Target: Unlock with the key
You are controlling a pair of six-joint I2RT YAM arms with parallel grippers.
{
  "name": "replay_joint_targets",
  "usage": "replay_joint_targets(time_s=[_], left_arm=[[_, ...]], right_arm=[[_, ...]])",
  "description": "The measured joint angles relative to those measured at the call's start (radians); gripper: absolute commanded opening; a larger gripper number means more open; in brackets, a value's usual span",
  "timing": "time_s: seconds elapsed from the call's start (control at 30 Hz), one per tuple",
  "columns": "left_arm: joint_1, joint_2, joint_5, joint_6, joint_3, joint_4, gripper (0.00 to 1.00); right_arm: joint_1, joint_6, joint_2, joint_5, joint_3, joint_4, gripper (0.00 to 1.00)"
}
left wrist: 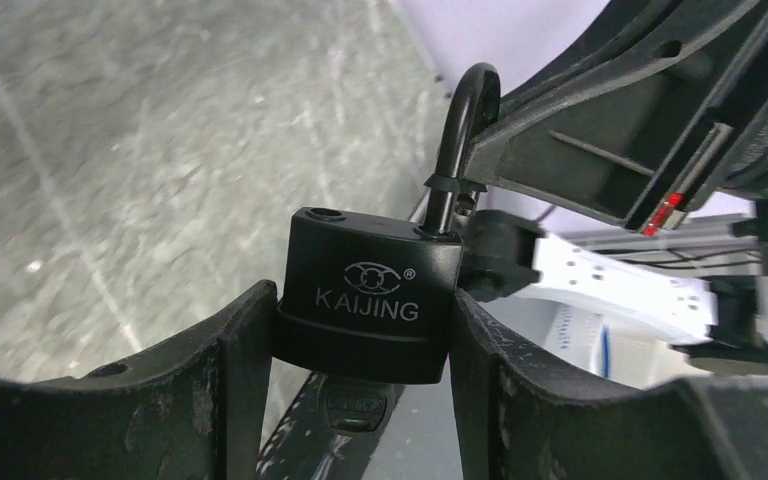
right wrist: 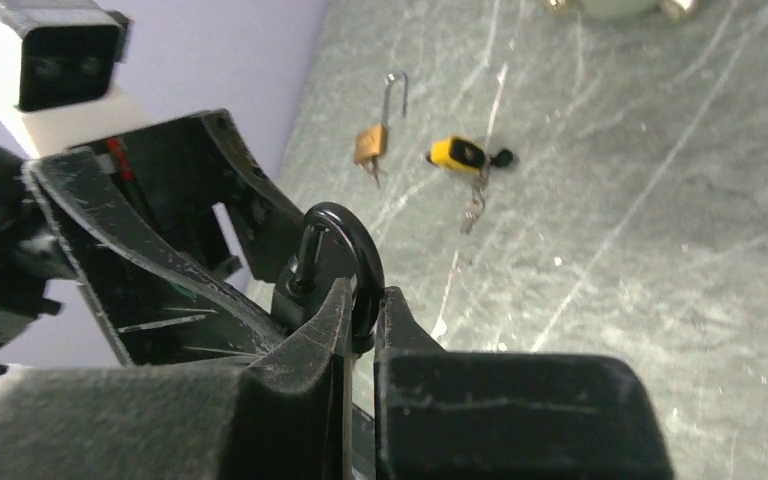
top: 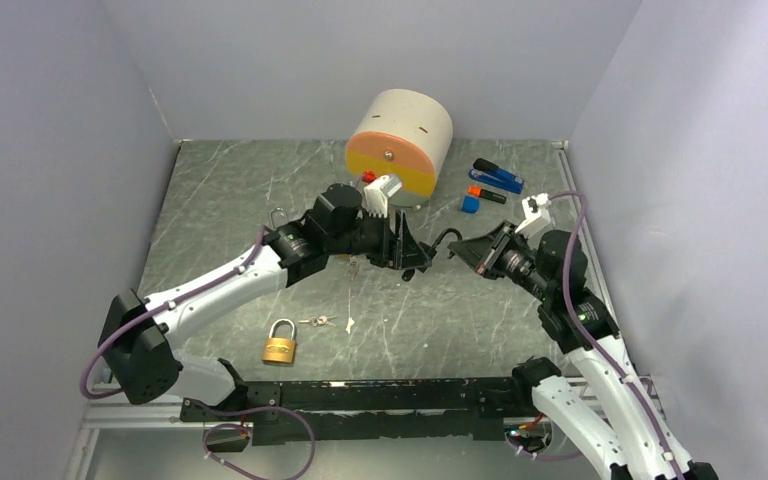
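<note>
A black padlock (left wrist: 365, 300) marked KAIJING is held above the table, my left gripper (left wrist: 360, 308) shut on the sides of its body. A key (left wrist: 355, 408) sticks out of the underside of the lock. The black shackle (right wrist: 360, 235) rises from the body with one leg out of its hole. My right gripper (right wrist: 365, 300) is shut on the shackle's curve, its fingertips pinching it from both sides. From above, the two grippers meet at mid-table, left gripper (top: 408, 255) and right gripper (top: 465, 250), with the shackle (top: 445, 238) between them.
A brass padlock (top: 280, 346) and loose keys (top: 320, 321) lie near the front. Another brass padlock (right wrist: 370, 142) with its shackle open and a yellow lock (right wrist: 457, 153) lie farther back. A white drum with an orange-yellow face (top: 400, 140), a blue stapler (top: 500, 178) and small blocks (top: 472, 198) stand behind.
</note>
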Motion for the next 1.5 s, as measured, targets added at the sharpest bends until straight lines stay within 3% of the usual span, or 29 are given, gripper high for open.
replay_joint_targets(time_s=[0.23,0.43,0.5,0.6,0.73,0.8,1.0,1.5], left_arm=[[-0.037,0.045,-0.138,0.098,0.044,-0.188,0.03],[-0.059,0.182,-0.207,0.150,0.163,-0.302,0.03],[-0.066,0.227,-0.226,0.161,0.196,-0.326,0.03],[-0.069,0.276,-0.245,0.183,0.226,-0.343,0.03],[-0.064,0.343,-0.319,0.202,0.267,-0.361,0.03],[-0.039,0.389,-0.380,0.204,0.288,-0.378,0.03],[0.000,0.531,-0.481,0.224,0.344,-0.409,0.02],[-0.085,0.708,-0.482,0.224,0.466,-0.279,0.03]], right_arm=[[0.006,0.002,0.038,-0.030,-0.032,-0.080,0.00],[-0.007,0.002,0.084,-0.001,-0.030,-0.113,0.00],[-0.010,0.001,0.109,0.019,-0.024,-0.125,0.04],[-0.010,-0.005,0.151,0.048,-0.021,-0.135,0.19],[-0.011,-0.035,0.165,0.087,-0.033,-0.149,0.52],[-0.011,-0.042,0.145,0.109,-0.043,-0.171,0.60],[-0.011,-0.051,0.119,0.217,-0.045,-0.259,0.61],[-0.013,-0.043,0.008,0.377,-0.046,-0.432,0.61]])
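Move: The black padlock is already between the left fingers. Its raised shackle is at the shut right fingertips, with the lock body about 6 cm left of the right hand, 2 cm back and 2 cm lower. The bare table it is carried towards lies some 10 cm ahead of the left hand, 5 cm right and 22 cm below. At table height, the yellow padlock is 14 cm ahead and 13 cm left of the left hand, the blue block 24 cm ahead and 12 cm right. The black padlock, still gripped by its body in the left hand and with the shut right fingers at its shackle, goes down with both hands for roughly 10 cm. Then the right fingers open wide, come off the shackle and back away to the right, while the left hand carries on down and forward, then drifts right, towards the bare table, its fingers tipping some 40 degrees steeper. ##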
